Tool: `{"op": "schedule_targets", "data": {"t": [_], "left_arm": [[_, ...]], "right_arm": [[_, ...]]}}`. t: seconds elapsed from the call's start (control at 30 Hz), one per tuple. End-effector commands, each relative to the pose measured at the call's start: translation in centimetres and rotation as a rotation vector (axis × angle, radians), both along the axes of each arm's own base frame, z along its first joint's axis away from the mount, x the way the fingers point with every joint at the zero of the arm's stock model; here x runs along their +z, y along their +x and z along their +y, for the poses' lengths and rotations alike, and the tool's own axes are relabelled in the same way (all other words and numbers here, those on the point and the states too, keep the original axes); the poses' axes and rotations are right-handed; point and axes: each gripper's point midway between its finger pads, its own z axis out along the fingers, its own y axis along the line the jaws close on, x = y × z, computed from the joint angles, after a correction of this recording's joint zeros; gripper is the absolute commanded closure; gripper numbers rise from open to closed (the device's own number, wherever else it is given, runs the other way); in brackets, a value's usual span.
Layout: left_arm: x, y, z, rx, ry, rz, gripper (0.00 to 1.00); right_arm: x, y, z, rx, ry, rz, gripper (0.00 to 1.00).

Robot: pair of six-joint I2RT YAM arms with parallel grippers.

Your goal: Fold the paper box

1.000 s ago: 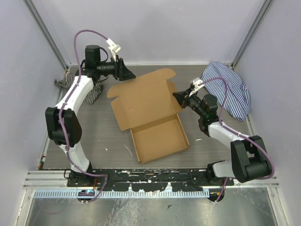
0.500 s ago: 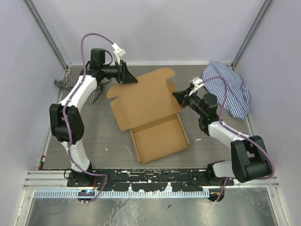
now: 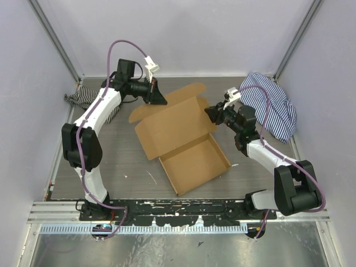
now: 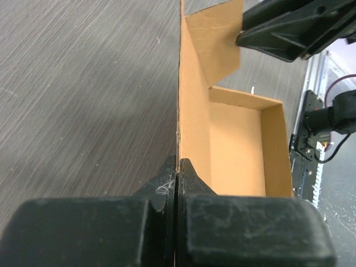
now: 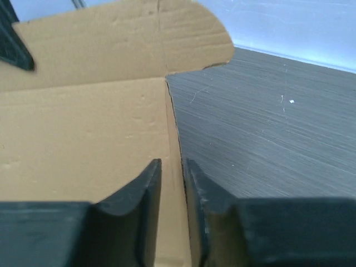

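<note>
The paper box (image 3: 194,162) lies mid-table, its shallow tray nearest me and its wide lid panel (image 3: 172,119) raised behind it. My left gripper (image 3: 162,100) is at the lid's back-left edge. In the left wrist view it (image 4: 178,165) is shut on that thin cardboard edge, with the tray (image 4: 236,150) beyond. My right gripper (image 3: 211,114) is at the lid's right edge. In the right wrist view it (image 5: 173,167) has its jaws slightly apart, and the lid's edge (image 5: 83,122) runs loosely between them.
A blue-striped cloth (image 3: 271,104) is heaped at the back right, beside my right arm. A darker striped cloth (image 3: 83,100) lies at the back left under my left arm. Walls close in both sides and the back. A metal rail (image 3: 178,208) runs along the near edge.
My left gripper has moved right to the lid's back-left edge and shut on it. The box has swung and slid slightly right. My right gripper's jaws have parted a little.
</note>
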Motion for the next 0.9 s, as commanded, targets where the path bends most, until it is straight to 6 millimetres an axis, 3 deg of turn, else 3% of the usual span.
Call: {"op": "schedule_targets", "data": {"t": [0.0, 0.1, 0.3, 0.43, 0.6, 0.87], "left_arm": [[3.8, -0.6, 0.3, 0.017, 0.067, -0.13, 0.99], [5.8, -2.0, -0.5, -0.019, 0.163, -0.237, 1.0], [7.7, -5.2, -3.0, -0.125, 0.309, -0.4, 1.0], [7.4, -6.7, -4.5, -0.189, 0.358, -0.466, 1.0], [5.6, -7.2, -5.2, -0.223, 0.427, -0.501, 1.0], [4.9, -7.3, -5.8, -0.148, 0.412, -0.537, 1.0]], "right_arm": [[4.0, 1.3, -0.7, -0.067, 0.021, -0.026, 0.64], [4.5, 1.2, -1.5, -0.118, 0.017, 0.017, 0.55], [4.4, 0.4, -3.5, -0.232, -0.024, 0.169, 0.53], [3.8, -1.4, -4.0, -0.238, -0.029, 0.217, 0.53], [3.4, -3.7, -3.9, -0.208, -0.01, 0.23, 0.53], [1.2, -4.7, -3.3, -0.166, -0.022, 0.305, 0.55]]}}
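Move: The left hand already pinches the lid's tuck flap. The open tray it is being folded over has its middle about 18 cm back, 10 cm to the right and 19 cm below. The lid panel's middle is about 6 cm back, 4 cm right and 8 cm down. At the right hand, the loosening fingers straddle the lid's side flap, whose middle is a centimetre or two back and left and about 2 cm below. From there the lid panel is 4 cm back, 10 cm left and 8 cm down. Up first, and back and to the right, the left hand carries the pinched tuck flap back towards the tray. It rises about 7 cm, then sinks some 3 cm, tipping the fingers further down as it rolls. The right hand opens wider off the side flap and shifts about 4 cm right, rising, then backs some 4 cm, pitching down, and stays astride the flap. ##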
